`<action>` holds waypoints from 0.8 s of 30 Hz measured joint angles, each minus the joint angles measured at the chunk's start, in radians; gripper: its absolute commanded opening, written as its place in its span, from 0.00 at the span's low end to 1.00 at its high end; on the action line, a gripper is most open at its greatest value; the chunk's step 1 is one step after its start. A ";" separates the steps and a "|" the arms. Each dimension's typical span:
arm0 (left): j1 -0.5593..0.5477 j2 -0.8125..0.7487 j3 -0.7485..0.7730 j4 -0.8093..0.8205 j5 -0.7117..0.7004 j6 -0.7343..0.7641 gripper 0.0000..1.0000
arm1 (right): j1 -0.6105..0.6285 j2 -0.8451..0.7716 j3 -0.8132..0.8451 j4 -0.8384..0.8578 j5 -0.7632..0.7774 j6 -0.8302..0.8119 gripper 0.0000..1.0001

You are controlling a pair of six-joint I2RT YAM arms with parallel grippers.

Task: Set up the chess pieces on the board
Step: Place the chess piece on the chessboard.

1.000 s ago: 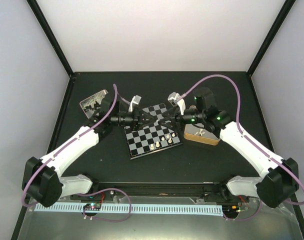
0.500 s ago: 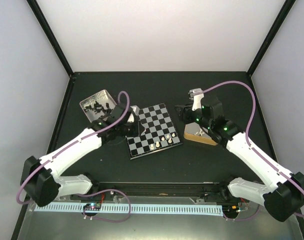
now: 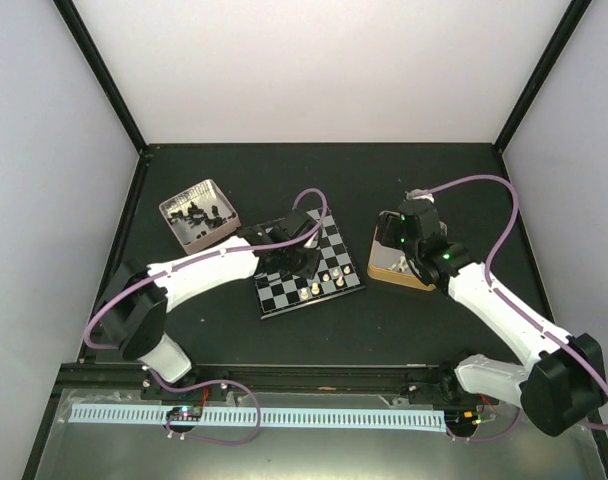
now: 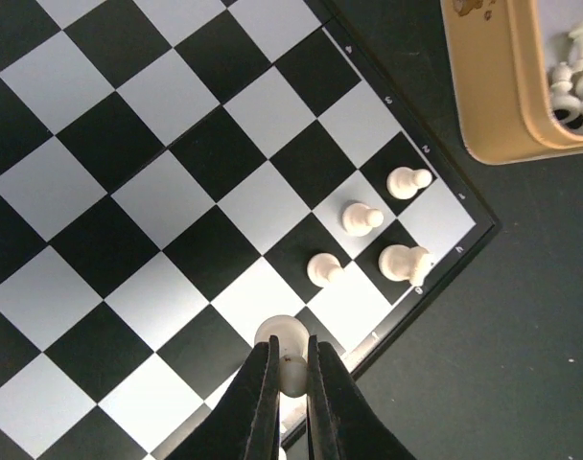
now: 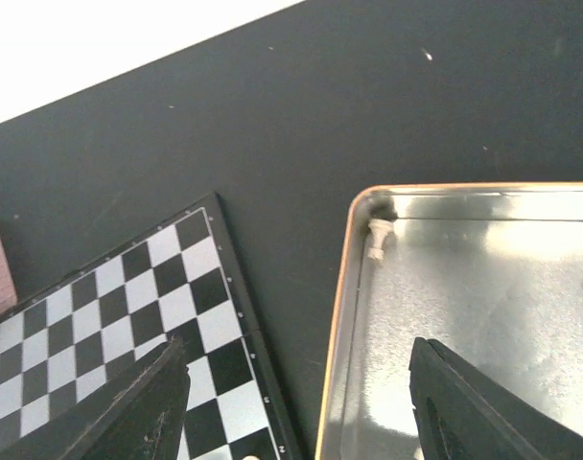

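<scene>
The board (image 3: 331, 240) lies mid-table with several cream-white chess pieces (image 3: 336, 274) near its front right corner. My left gripper (image 3: 290, 272) hangs over the board's front edge, shut on a white piece (image 4: 290, 361) just above the squares of the board (image 4: 157, 144). Three white pawns (image 4: 361, 218) and a larger piece (image 4: 404, 262) stand beside it. My right gripper (image 3: 393, 250) hovers open over the left rim of the tan box (image 3: 399, 275). In the right wrist view its jaws stand wide apart around nothing (image 5: 296, 383), with one white piece (image 5: 379, 237) in the box corner.
A pinkish tray (image 3: 224, 208) with black pieces (image 3: 196, 213) sits at the back left. More white pieces (image 4: 574, 67) lie in the tan box (image 4: 493, 96), right of the board. The board (image 5: 128, 307) and the box's shiny floor (image 5: 483, 287) flank a strip of dark table.
The two grippers were close together above the board, then parted. My left gripper has swung to the board's front edge with the white piece. My right gripper has moved over the tan box, opening wider.
</scene>
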 measured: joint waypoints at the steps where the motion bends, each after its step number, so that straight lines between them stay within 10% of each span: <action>1: 0.000 0.013 0.004 0.003 -0.002 0.007 0.02 | -0.006 0.009 -0.001 -0.008 0.000 0.010 0.64; 24: -0.001 0.200 0.008 0.034 0.003 0.082 0.05 | -0.022 0.037 -0.002 0.021 -0.120 -0.042 0.64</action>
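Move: The white pawn in the left fingers is bound for the empty light square straight below, about 9 cm down. The nearest pawn of the same row stands about 3 cm to the right and 1 cm farther out, a taller white piece about 3 cm back and 1 cm to the right, and another such piece 3 cm back and 2 cm left. From the right hand, that square lies roughly 18 cm left, 6 cm back and 17 cm down. The white pawn, still pinched in the left fingers, is lowered almost straight down about 7 cm towards its light square beside the row's nearest pawn, quick at first and then slowing; the wrist tilts some 10 degrees so the fingers point more steeply down, and the grip stays shut. The open right hand by the right-hand tray sinks about 1.5 cm, then drifts some 2 cm left. ##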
